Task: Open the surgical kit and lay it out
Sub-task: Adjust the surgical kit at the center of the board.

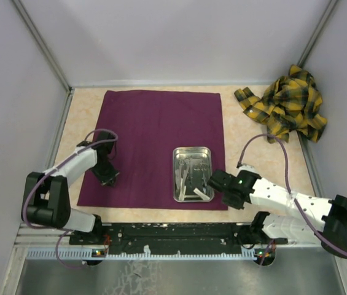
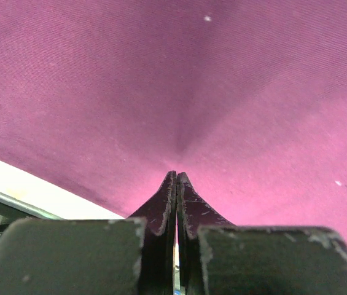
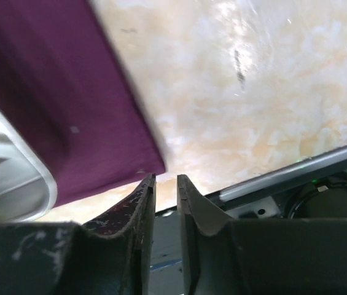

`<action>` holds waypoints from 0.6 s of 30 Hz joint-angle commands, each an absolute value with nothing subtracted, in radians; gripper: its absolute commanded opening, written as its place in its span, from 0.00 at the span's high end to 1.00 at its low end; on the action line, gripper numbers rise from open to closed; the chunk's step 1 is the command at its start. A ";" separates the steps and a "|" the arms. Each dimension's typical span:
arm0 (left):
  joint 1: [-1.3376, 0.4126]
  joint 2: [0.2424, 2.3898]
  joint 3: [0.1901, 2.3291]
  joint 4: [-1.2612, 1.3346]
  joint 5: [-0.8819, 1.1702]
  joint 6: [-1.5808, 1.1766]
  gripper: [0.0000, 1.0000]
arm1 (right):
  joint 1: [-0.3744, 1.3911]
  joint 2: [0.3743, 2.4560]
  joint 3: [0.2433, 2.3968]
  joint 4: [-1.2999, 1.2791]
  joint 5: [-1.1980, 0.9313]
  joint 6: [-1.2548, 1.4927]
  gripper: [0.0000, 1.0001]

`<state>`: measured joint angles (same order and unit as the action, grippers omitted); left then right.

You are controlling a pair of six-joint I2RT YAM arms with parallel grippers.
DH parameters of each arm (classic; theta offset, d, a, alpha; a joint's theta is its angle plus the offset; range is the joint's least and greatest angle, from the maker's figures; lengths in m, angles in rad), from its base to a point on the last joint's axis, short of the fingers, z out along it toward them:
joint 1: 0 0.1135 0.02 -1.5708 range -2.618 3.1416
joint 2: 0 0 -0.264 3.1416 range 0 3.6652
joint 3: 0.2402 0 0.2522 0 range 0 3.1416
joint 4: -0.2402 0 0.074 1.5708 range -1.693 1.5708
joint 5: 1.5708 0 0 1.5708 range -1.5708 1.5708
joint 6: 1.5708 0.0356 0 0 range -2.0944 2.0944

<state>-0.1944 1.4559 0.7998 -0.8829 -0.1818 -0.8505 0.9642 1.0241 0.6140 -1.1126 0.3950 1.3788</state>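
Observation:
The surgical kit's dark purple cloth [image 1: 155,135] lies spread flat on the table. The steel tray [image 1: 176,166] stands on the cloth's near right part, with thin metal instruments [image 1: 191,178] and white pieces inside. My left gripper [image 1: 107,175] is shut, its tips touching the cloth [image 2: 191,80] near its near-left edge, where the gripper's shadow runs towards its tips [image 2: 177,175]. My right gripper [image 1: 213,182] hovers by the cloth's near-right corner [image 3: 50,123], just right of the tray [image 3: 7,178]. The right gripper [image 3: 166,179] stands a little open and holds nothing.
A crumpled yellow and black plaid cloth [image 1: 287,104] lies in the far right corner. Grey walls close in the table on three sides. A metal rail [image 1: 179,233] runs along the near edge between the arm bases.

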 commanded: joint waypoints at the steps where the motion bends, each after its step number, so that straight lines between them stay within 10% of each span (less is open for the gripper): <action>1: -0.193 1.346 0.849 -0.893 -0.129 -0.776 1.00 | 0.956 1.017 0.750 -1.140 0.495 1.301 0.76; 8: -0.193 1.158 0.900 -0.853 0.005 -0.662 0.97 | 0.956 1.076 0.905 -1.057 0.509 1.107 0.61; 18: -0.194 0.928 0.981 -0.809 0.166 -0.562 0.01 | 0.937 1.166 1.048 -0.962 0.440 0.829 0.47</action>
<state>-0.1947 0.9703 0.9070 -0.8192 0.0990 -0.6163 0.9600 1.1587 0.9909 -1.0092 0.4507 0.9638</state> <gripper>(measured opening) 0.900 0.523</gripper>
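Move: From the right hand, low over the table, the kit's tray lies about 11 cm ahead and 15 cm to the left, some 3 cm lower; the cloth's near right corner is only about 3 cm to its left and 1 cm back. The left hand, almost on the cloth, has the tray about 29 cm to its right and 3 cm ahead, and the cloth's near left corner some 10 cm left and 8 cm back. The left fingertips lift clear of the cloth and the hand climbs about 14 cm, easing right and forward as the fingers swing some 35 degrees outward and spread almost fully from shut. Meanwhile the right hand leaves the cloth corner, rising while heading left and forward towards the tray's right rim, turning about 20 degrees counter-clockwise and opening to about half. ##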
